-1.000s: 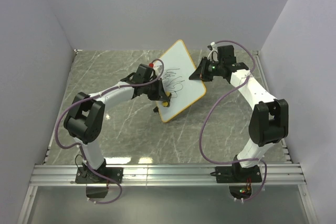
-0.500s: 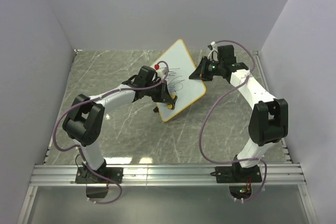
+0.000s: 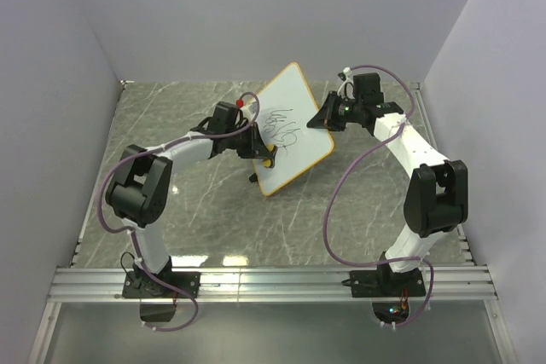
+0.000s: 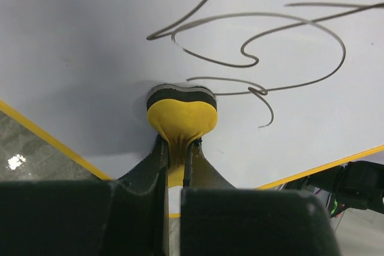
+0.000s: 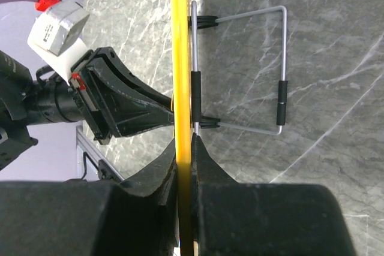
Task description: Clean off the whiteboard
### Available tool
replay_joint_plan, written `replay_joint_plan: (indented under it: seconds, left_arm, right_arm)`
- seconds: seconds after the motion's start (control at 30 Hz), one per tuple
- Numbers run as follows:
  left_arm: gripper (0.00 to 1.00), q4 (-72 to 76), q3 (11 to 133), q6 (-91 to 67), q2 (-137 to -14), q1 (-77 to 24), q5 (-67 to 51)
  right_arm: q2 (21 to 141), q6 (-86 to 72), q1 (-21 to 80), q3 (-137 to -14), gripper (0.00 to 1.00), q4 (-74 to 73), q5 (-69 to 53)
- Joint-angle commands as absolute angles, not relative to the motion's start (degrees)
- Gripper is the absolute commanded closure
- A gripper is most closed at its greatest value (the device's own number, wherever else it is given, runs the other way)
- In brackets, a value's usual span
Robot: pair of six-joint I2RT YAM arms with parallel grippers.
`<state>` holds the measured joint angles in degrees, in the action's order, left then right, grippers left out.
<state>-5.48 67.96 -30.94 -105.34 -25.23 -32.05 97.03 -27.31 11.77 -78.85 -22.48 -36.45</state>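
Observation:
The whiteboard, white with an orange-yellow frame, stands tilted mid-table and bears black scribbles. In the left wrist view the scribbles loop above the eraser. My left gripper is shut on a yellow eraser whose dark pad presses on the board face. My right gripper is shut on the board's right edge; in the right wrist view the frame runs edge-on between its fingers, with the wire stand behind.
Grey marbled tabletop enclosed by pale walls. A metal rail runs along the near edge by the arm bases. A small black foot sits at the board's lower left edge.
My left gripper moved the eraser slightly down over the board half a second ago, then came back up and left, near the board's left edge. The right gripper and board held still.

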Motion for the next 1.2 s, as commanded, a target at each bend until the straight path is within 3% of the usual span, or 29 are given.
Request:
replay_joint_plan:
  seconds: [0.0,0.5,0.87,1.17]
  left_arm:
    - [1.00,-3.1,71.2,-31.0,-108.5,-25.6,-27.5]
    - [1.00,-6.7,77.7,-31.5,-109.0,-31.6,-31.1]
    - [1.00,-12.9,83.5,-30.3,-116.1,-27.4,-22.0]
    - [1.00,-9.1,81.2,-32.4,-117.1,-24.6,-22.1]
  right_arm:
    - [97.4,-28.2,14.5,-77.6,1.00,-25.6,-37.6]
    - [99.7,-28.3,14.9,-79.1,1.00,-24.8,-38.3]
    - [99.7,-26.9,14.9,-79.3,1.00,-25.8,-38.4]
    - [100.5,-26.9,14.8,-79.7,1.00,-26.6,-37.0]
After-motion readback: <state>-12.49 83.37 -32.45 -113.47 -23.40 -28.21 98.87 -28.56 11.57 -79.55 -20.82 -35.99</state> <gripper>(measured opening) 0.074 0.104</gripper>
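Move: The left hand's eraser sits on the tilted whiteboard just short of the scribble, whose middle lies about 8 cm ahead of that hand, 3 cm to its right and 3 cm higher. The board's near corner is some 10 cm straight back and 2 cm lower, and the right gripper on the board's edge is about 5 cm ahead, 15 cm right and 9 cm up. From the right hand the scribble lies roughly 11 cm left, 1 cm ahead and 6 cm below. The left hand, keeping its pinch on the yellow eraser with its face on the board, starts slightly forward, then wipes about 2.5 cm to the right and as much up the slope, and finally sweeps forward while coming back left and a little down, ending about 6 cm farther forward at the scribble's lower strokes. The right hand keeps the board's edge pinched and holds it up against the wiping, creeping forward only about 1 cm. ##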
